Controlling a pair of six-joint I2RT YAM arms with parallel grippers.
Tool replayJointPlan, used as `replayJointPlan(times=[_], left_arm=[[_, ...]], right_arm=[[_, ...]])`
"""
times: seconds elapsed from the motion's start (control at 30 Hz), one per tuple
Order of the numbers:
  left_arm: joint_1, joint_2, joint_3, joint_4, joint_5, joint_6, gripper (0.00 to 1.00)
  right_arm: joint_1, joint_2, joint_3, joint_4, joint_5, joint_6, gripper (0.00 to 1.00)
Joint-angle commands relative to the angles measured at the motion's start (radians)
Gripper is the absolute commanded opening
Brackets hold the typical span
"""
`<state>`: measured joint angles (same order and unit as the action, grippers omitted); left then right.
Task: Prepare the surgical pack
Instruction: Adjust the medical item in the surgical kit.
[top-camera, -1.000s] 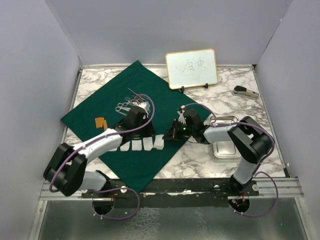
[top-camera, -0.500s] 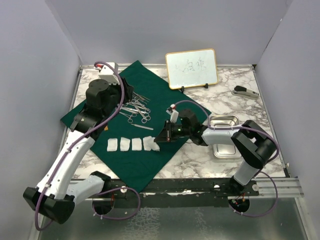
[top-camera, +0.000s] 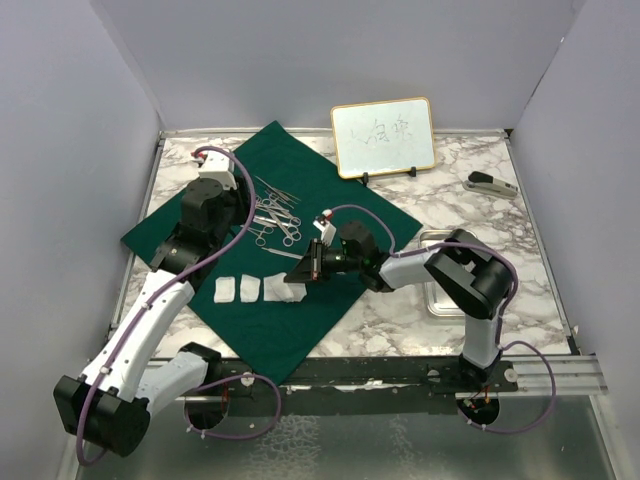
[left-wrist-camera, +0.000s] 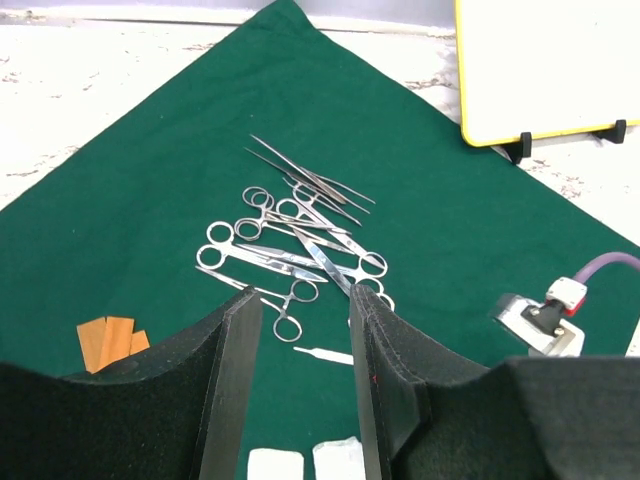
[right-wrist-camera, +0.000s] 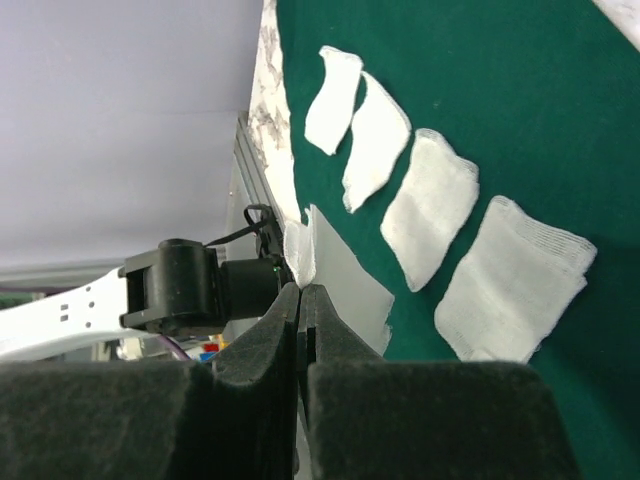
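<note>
The dark green cloth (top-camera: 300, 170) lies as a diamond on the marble table. Silver scissor-like instruments (top-camera: 275, 215) (left-wrist-camera: 295, 235) are heaped on it. My left gripper (top-camera: 240, 207) (left-wrist-camera: 303, 300) hovers open just short of them, nothing between its fingers. White gauze squares (top-camera: 240, 289) (right-wrist-camera: 430, 195) lie in a row on the cloth's near part. My right gripper (top-camera: 300, 275) (right-wrist-camera: 301, 288) reaches low over the right end of that row, shut on the edge of a gauze piece (right-wrist-camera: 300, 250). The steel tray (top-camera: 437, 303) sits on bare marble to the right, partly behind the right arm.
A gold-framed whiteboard (top-camera: 383, 137) stands at the back. A grey stapler-like tool (top-camera: 490, 183) lies at the far right. Small orange strips (left-wrist-camera: 110, 340) rest on the cloth to the left of the instruments. A thin white-handled piece (left-wrist-camera: 322, 354) lies between the instruments and the gauze.
My left arm lifted off the gauze row and swung back over the instruments, its jaws opening. My right gripper slid left along the row, staying shut with gauze in it.
</note>
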<state>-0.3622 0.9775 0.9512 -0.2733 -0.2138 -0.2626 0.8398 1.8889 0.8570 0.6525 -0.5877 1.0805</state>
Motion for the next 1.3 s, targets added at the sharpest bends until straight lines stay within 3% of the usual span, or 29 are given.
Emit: replayJointPlan(times=[0.0, 0.63, 1.27], left_arm=[[0.010, -0.017, -0.012, 0.051, -0.015, 0.019, 0.44], [0.019, -0.017, -0.034, 0.061, 0.014, 0.012, 0.44], [0.017, -0.008, -0.035, 0.063, 0.024, 0.009, 0.44]], right_arm=[[0.007, 0.050, -0.001, 0.141, 0.011, 0.109, 0.01], [-0.004, 0.090, -0.041, 0.135, 0.091, 0.102, 0.01], [-0.056, 0.093, -0.023, 0.001, 0.097, 0.020, 0.01]])
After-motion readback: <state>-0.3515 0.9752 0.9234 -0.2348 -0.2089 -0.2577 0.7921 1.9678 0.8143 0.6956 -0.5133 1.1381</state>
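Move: The right hand keeps a gauze pinched, its fingers pointing left, with the fourth gauze on the cloth about 8 cm below, 2 cm back and 1 cm to the right. The third gauze lies some 5 cm left and 2 cm back; the scalpel lies 9 cm ahead and 2 cm left, both equally low. From the left hand, the fourth gauze is roughly 14 cm right, 9 cm back and 25 cm down. Keeping its pinch, the right hand sinks about 4 cm towards the fourth gauze, drifting forward and finally right. ##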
